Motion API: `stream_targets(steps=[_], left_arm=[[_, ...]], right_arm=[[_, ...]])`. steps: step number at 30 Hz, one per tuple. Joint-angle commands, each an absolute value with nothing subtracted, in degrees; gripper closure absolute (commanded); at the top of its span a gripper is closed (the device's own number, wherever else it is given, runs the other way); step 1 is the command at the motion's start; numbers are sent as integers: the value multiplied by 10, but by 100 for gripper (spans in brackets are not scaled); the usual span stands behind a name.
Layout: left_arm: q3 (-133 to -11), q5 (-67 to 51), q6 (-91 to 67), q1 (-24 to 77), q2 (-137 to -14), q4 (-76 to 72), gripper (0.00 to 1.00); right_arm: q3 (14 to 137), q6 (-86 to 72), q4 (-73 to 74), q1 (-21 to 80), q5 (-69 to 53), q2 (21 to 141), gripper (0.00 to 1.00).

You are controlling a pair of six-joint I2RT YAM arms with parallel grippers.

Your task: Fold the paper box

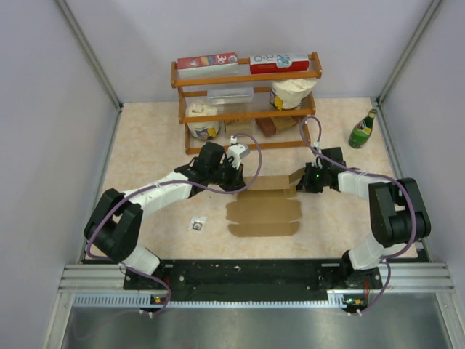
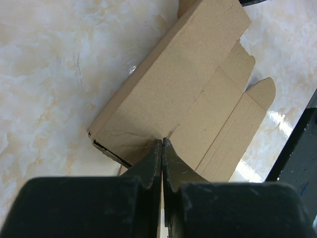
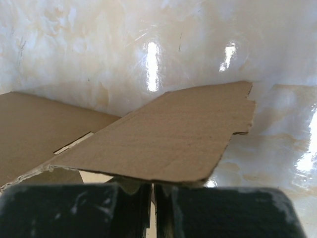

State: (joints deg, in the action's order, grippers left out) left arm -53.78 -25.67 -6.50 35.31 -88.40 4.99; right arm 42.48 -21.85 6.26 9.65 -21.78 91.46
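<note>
The paper box (image 1: 265,211) is a plain brown die-cut sheet lying partly folded at the middle of the table, with scalloped flaps toward the near side. My left gripper (image 1: 234,178) is at its far left corner. In the left wrist view its jaws are shut, and the left gripper (image 2: 162,142) touches a doubled brown panel of the box (image 2: 188,84) with its tips. My right gripper (image 1: 309,180) is at the far right end, where a flap stands raised. In the right wrist view that flap (image 3: 168,134) lies across the shut right gripper (image 3: 152,184) and hides its tips.
A wooden shelf (image 1: 247,76) at the back holds red-and-white cartons, a clear tub and bagged jars. A green bottle (image 1: 363,129) stands at the back right. A small dark-and-white object (image 1: 197,224) lies left of the box.
</note>
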Motion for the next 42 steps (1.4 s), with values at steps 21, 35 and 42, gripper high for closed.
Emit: stream_targets(steps=[21,35,42], left_arm=[[-548,-256,-68,354,-883,53,100],[-541,-253,-69,354,-877,54,100],[-542,-250,-69,354,-876,54,100]], right_arm=[[401,-265,-24,105,-381,903,100],[412,-261,-25,131,-335,961,100],[410,-247,-4,139,-278,963,100]])
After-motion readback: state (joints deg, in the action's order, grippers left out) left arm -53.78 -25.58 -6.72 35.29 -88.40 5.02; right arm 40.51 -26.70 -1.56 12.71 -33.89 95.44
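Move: The box's right end flap sticks out forward and to the right, with its middle some 4 cm ahead of the right fingertips, 1 cm left and 3 cm higher. The box's raised top panel is centred about 11 cm to the right hand's left, 3 cm ahead and 4 cm up; the open lower panel lies some 12 cm left and 7 cm back. From the left hand, the flap is about 19 cm right and 5 cm ahead, roughly level. Leftward about 5 cm and some 2 cm back, the closed right hand works in along the flap's inner side to the top panel's near right corner, arching up nearly 3 cm on the way and sinking to its starting height while rolling some 15 degrees, its left side rising. The shut left fingers stay still at the top panel's near left edge. ##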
